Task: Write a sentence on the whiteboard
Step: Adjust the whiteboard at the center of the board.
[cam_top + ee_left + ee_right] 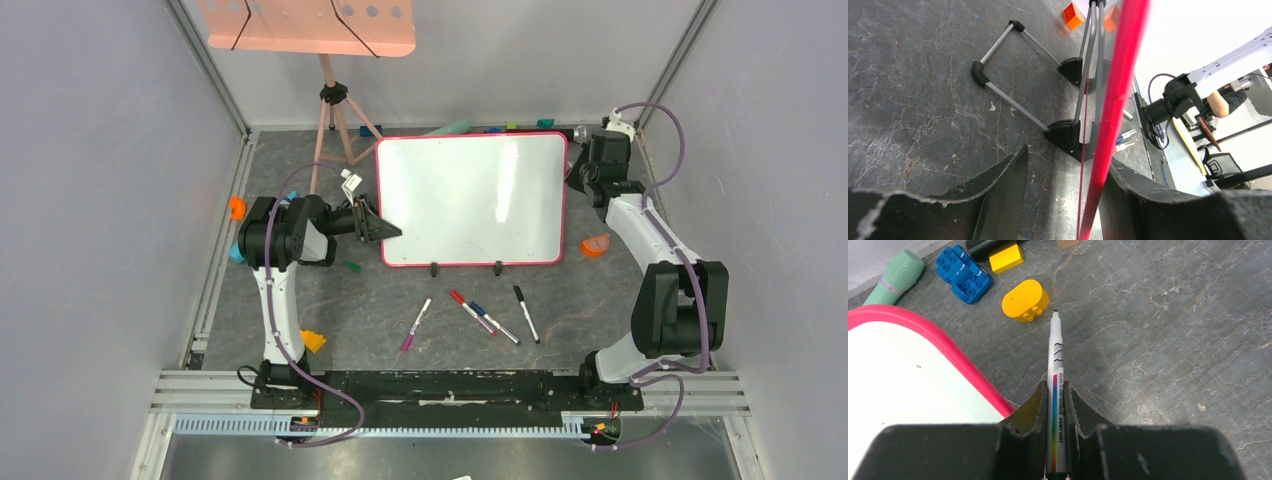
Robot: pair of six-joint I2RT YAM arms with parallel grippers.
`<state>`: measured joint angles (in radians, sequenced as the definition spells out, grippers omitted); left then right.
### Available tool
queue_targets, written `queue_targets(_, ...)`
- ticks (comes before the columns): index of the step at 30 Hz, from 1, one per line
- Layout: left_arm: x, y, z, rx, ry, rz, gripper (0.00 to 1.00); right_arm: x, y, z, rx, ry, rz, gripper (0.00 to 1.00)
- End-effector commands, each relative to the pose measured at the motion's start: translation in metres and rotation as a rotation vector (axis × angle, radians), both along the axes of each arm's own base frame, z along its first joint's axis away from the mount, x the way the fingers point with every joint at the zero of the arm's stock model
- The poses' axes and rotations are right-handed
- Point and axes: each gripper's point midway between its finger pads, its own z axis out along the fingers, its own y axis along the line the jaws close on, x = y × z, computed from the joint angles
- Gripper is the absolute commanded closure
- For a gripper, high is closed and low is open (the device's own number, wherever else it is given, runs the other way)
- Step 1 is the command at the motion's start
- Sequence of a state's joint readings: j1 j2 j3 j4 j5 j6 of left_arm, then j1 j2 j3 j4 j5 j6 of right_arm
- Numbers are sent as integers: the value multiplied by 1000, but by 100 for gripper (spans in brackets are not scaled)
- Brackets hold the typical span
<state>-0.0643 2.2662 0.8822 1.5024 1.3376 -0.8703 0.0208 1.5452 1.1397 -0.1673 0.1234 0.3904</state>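
Observation:
The whiteboard [470, 200] stands tilted on its two black feet at mid table, and no sentence shows on its white face. My left gripper [385, 228] is at the board's left edge. In the left wrist view it [1068, 200] is open, and the board's red frame [1118, 100] runs between the fingers, close to the right one [1148, 200]. My right gripper [588, 140] hovers by the board's top right corner. It [1054, 395] is shut on a whiteboard marker [1054, 355] whose uncapped tip points ahead over the mat, beside the board's rounded corner [908, 380].
Several capped markers [470, 312] lie in front of the board. A pink perforated tray on a tripod [305, 25] stands at the back left. Toy bricks, yellow [1023, 300] and blue [964, 274], lie behind the board. Orange pieces [595, 245] sit at the mat's sides.

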Motion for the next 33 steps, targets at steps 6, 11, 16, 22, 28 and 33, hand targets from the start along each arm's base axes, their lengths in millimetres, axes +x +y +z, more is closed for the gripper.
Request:
queue_targets(6,0,-4,9,5,-117,-40,49,10,36,16,55,-89,141,100)
queue_targets(11,6,-5,7,4,-121,-45,66,5,32,24,34,-96,133,100)
queue_targets(16,19,-5,8,-7,-85,-51,79,-9,22,39,-11,-123,109,100)
queue_targets(22,22,-6,7,-10,-63,-63,98,-34,14,50,-31,-148,87,100)
queue_targets(28,18,-9,5,-5,-70,-89,98,-61,20,63,11,-208,99,100)
queue_targets(33,15,-10,6,-3,-78,-98,98,-80,38,82,70,-272,181,100)
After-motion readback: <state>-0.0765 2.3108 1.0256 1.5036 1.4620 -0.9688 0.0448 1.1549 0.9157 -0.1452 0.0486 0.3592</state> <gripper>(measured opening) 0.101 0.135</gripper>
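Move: The whiteboard's left rim already stands between the left hand's open fingers, with its middle about 18 cm to the right, 6 cm farther out and a little higher; the green cap lies some 7 cm left and 7 cm back, down on the table. From the right hand, which holds the marker beside the board's right rim, that middle is roughly 21 cm left, 4 cm back and 5 cm lower. The orange container lies 12 cm back and 5 cm right of this hand, the flashlight 13 cm ahead and 6 cm left, both about 16 cm below. The whiteboard's left rim gets pinched as the left hand shuts its fingers on it, rising about 1 cm and turning slightly clockwise. At its right rim the right hand, still gripping the marker, first edges 1.5 cm left against the board, then withdraws about 7 cm back and 5 cm up, tipping up some 10 degrees. ##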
